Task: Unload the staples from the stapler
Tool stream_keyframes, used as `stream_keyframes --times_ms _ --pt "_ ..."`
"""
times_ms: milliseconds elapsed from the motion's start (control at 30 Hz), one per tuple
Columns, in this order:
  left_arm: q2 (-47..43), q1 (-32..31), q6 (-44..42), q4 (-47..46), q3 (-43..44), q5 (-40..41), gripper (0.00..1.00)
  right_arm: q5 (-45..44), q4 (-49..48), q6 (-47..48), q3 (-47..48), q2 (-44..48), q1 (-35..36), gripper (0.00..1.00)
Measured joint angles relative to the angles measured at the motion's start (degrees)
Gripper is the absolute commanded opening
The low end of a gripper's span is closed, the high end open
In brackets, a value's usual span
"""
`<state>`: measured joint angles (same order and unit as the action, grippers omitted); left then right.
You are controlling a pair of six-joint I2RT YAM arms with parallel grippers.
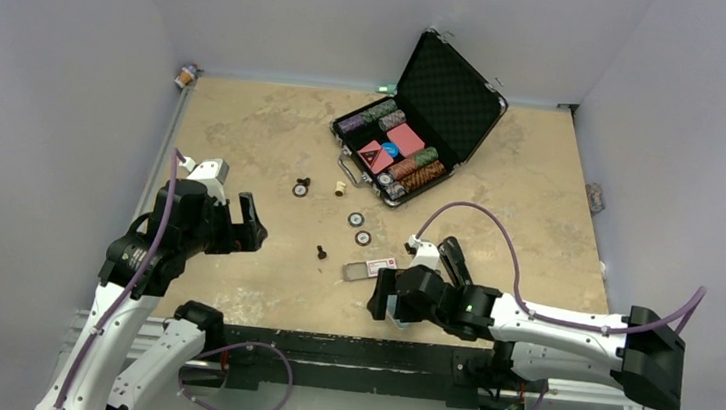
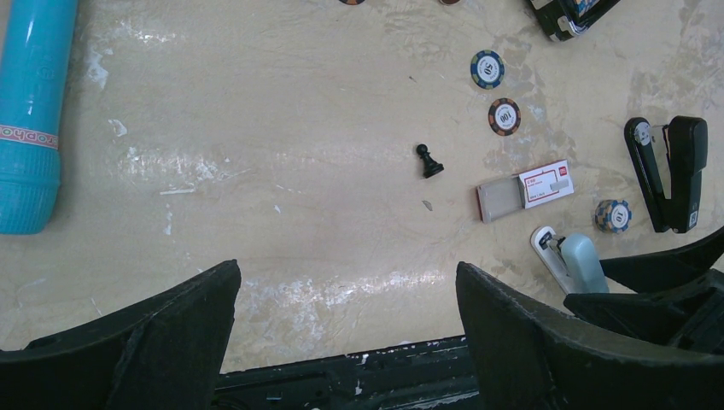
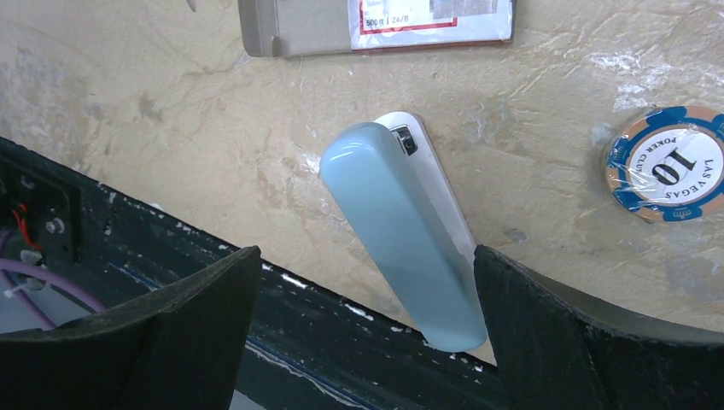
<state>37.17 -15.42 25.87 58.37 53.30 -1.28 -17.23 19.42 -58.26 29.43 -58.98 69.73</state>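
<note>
A light blue stapler (image 3: pixel 405 231) lies closed on the table at the front edge, its white base showing at the nose. My right gripper (image 3: pixel 367 256) is open and astride its rear end, with the right finger close beside it and the left finger well apart. In the top view the right gripper (image 1: pixel 387 303) covers it. It also shows in the left wrist view (image 2: pixel 579 260). A black stapler (image 2: pixel 670 171) lies further right. My left gripper (image 2: pixel 346 273) is open and empty over bare table at the left (image 1: pixel 241 225). No staples show.
A red-and-white box with a grey tray slid out (image 2: pixel 525 190) lies just beyond the blue stapler. Poker chips (image 2: pixel 505 116), a black pawn (image 2: pixel 429 162) and a teal cylinder (image 2: pixel 30 111) lie about. An open poker case (image 1: pixel 427 121) stands at the back.
</note>
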Motion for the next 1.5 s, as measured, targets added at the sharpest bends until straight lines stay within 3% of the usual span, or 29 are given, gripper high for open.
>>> stream_keyframes --times_ms 167,333,533,867,1033,1500 --pt "0.0 0.0 0.0 0.0 0.0 0.0 1.00 0.7 -0.7 0.2 0.0 -3.5 0.0 0.96" --pt "0.0 0.0 0.0 0.0 0.0 0.0 1.00 0.9 -0.6 0.2 0.0 -4.9 0.0 0.86" --pt "0.0 0.0 0.0 0.0 0.0 0.0 1.00 2.0 -0.6 0.1 0.0 -4.8 0.0 0.68" --pt "0.0 0.0 0.0 0.0 0.0 0.0 1.00 3.8 -0.7 -1.4 -1.5 -4.9 0.2 0.67" --pt "0.0 0.0 0.0 0.0 0.0 0.0 1.00 3.4 0.4 -2.9 -1.3 -7.6 1.3 0.59" --pt "0.0 0.0 0.0 0.0 0.0 0.0 1.00 -0.3 5.7 -8.3 6.5 -17.4 6.9 0.56"
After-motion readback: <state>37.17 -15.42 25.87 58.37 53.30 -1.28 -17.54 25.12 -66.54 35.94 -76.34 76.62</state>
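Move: The right hand is wide open just over the light-blue stapler, whose middle lies about 5 cm below it, 1 cm back and 2 cm to its right. The staple box lies some 6 cm ahead and 4 cm left of the hand; the chip stack 4 cm ahead and 9 cm right, both roughly 5 cm lower. From the left hand the light-blue stapler is about 35 cm right, 8 cm back and 19 cm below. The right hand sinks about 5 cm and draws back 3, half closing its fingers around the light-blue stapler's rear end. ##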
